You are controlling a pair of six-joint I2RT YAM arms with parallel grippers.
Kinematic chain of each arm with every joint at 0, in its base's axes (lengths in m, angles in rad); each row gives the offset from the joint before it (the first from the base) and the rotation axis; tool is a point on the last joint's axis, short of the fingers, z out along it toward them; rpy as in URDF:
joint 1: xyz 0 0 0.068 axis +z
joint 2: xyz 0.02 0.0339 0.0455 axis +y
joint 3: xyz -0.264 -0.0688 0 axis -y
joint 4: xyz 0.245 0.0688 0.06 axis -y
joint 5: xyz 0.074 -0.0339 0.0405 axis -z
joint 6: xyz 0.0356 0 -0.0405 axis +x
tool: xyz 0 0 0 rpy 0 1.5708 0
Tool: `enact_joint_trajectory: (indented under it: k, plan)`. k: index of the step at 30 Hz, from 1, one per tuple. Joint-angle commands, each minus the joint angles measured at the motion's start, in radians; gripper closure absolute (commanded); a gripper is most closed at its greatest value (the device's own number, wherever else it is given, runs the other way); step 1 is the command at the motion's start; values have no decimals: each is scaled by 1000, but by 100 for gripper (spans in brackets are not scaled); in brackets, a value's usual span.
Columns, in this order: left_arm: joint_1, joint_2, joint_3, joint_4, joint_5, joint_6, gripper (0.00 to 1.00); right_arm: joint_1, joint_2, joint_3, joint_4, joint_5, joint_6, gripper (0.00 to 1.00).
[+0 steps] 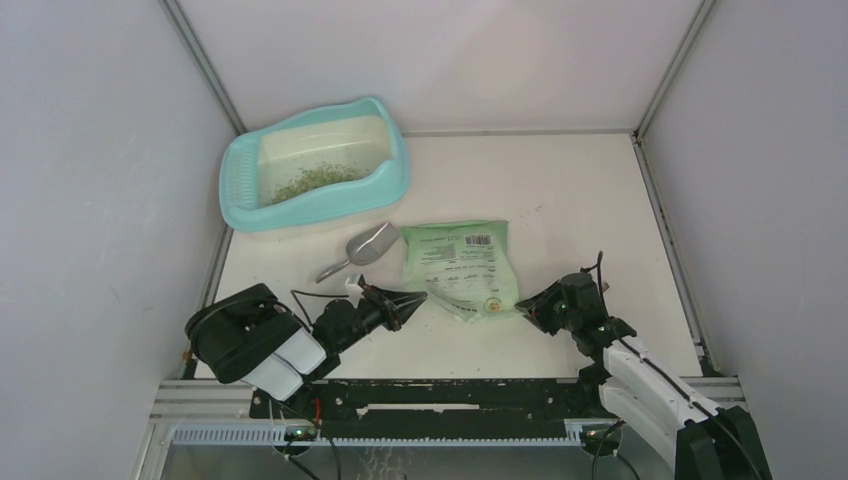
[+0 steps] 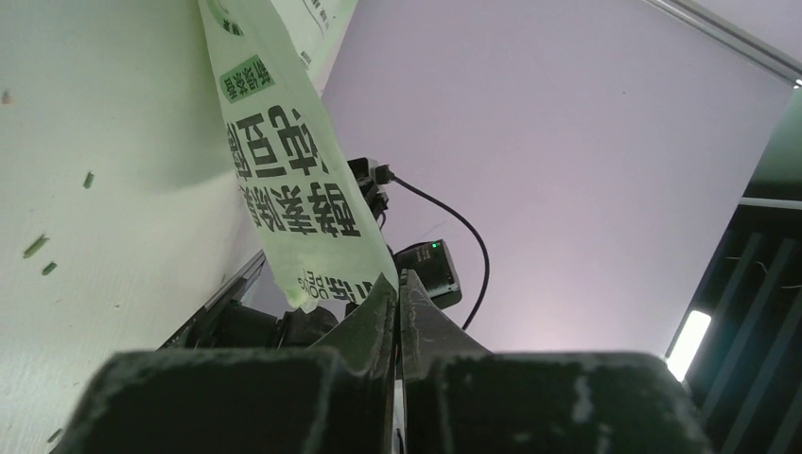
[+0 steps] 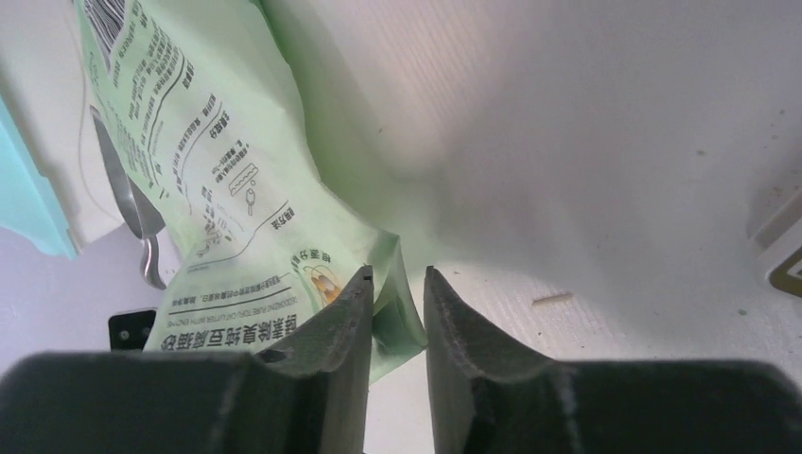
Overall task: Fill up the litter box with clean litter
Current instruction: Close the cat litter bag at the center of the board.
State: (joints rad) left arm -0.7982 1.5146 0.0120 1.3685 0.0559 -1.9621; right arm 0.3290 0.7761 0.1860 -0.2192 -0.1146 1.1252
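The turquoise litter box (image 1: 240,180) stands at the back left, with a thin patch of green-beige litter (image 1: 318,180) on its pale floor. A flat green printed bag (image 1: 462,268) lies in front of it. My left gripper (image 1: 418,298) is shut on the bag's near left corner; in the left wrist view the bag (image 2: 293,170) runs up from the closed left gripper (image 2: 398,276). My right gripper (image 1: 528,305) is at the near right corner. In the right wrist view the right gripper (image 3: 398,271) stands narrowly apart, the bag (image 3: 217,189) corner loose in the gap.
A grey metal scoop (image 1: 362,248) lies between the litter box and the bag, just beyond my left gripper. A few stray granules (image 2: 38,246) dot the white table. White walls enclose the left, back and right sides.
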Motion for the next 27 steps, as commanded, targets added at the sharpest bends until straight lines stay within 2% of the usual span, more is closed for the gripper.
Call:
enact_joint_trajectory:
  k: [1, 4, 8, 10, 13, 16, 23, 27]
  plan:
    - [-12, 25, -204, 80, -4, 43, 96, -31, -4, 2, 45, -19, 0, 71]
    - [-14, 38, -204, 81, 5, 55, 97, -61, 1, 13, 55, -41, 0, 84]
    - [-17, 33, -205, 80, 26, 80, 94, -98, 24, 51, 50, -93, -15, 95]
    - [-16, 24, -205, 78, 45, 104, 85, -108, 41, 77, 33, -108, -25, 100]
    - [-25, 13, -206, 66, 83, 134, 63, -116, 72, 115, 20, -136, -42, 100]
    - [-48, 0, -205, 34, 108, 157, 52, -128, 110, 155, -3, -155, -69, 100]
    - [-134, -99, -205, -16, 136, 224, 52, -205, 174, 258, -95, -193, -177, 100]
    - [-157, -206, -200, -113, 149, 263, 53, -280, 222, 304, -132, -222, -239, 100]
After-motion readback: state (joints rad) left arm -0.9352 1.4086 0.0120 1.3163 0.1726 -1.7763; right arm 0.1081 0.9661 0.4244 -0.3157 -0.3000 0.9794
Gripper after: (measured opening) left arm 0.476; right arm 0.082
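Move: The left gripper, shut, still holds the cat litter bag's near left corner off the table; the bag's middle lies about 6 cm ahead of this hand, 8 cm to its right and 8 cm below, the scoop 9 cm ahead, 12 cm left and 10 cm below. The right gripper is part open around the bag's near right corner, with the bag's middle some 9 cm ahead and 12 cm left, and the clip 2 cm ahead, 13 cm right and 3 cm below. The right fingers close from about a third open until they pinch the bag's near right corner, and once shut on it the hand carries it up and forward by about 4 cm each, its wrist barely turning. Meanwhile the left hand dips a centimetre, opens its fingers to about half to let go of the left corner, and draws back some 6 cm and 3 cm to the right, its wrist swinging some 15 degrees clockwise and tipping up a little. ##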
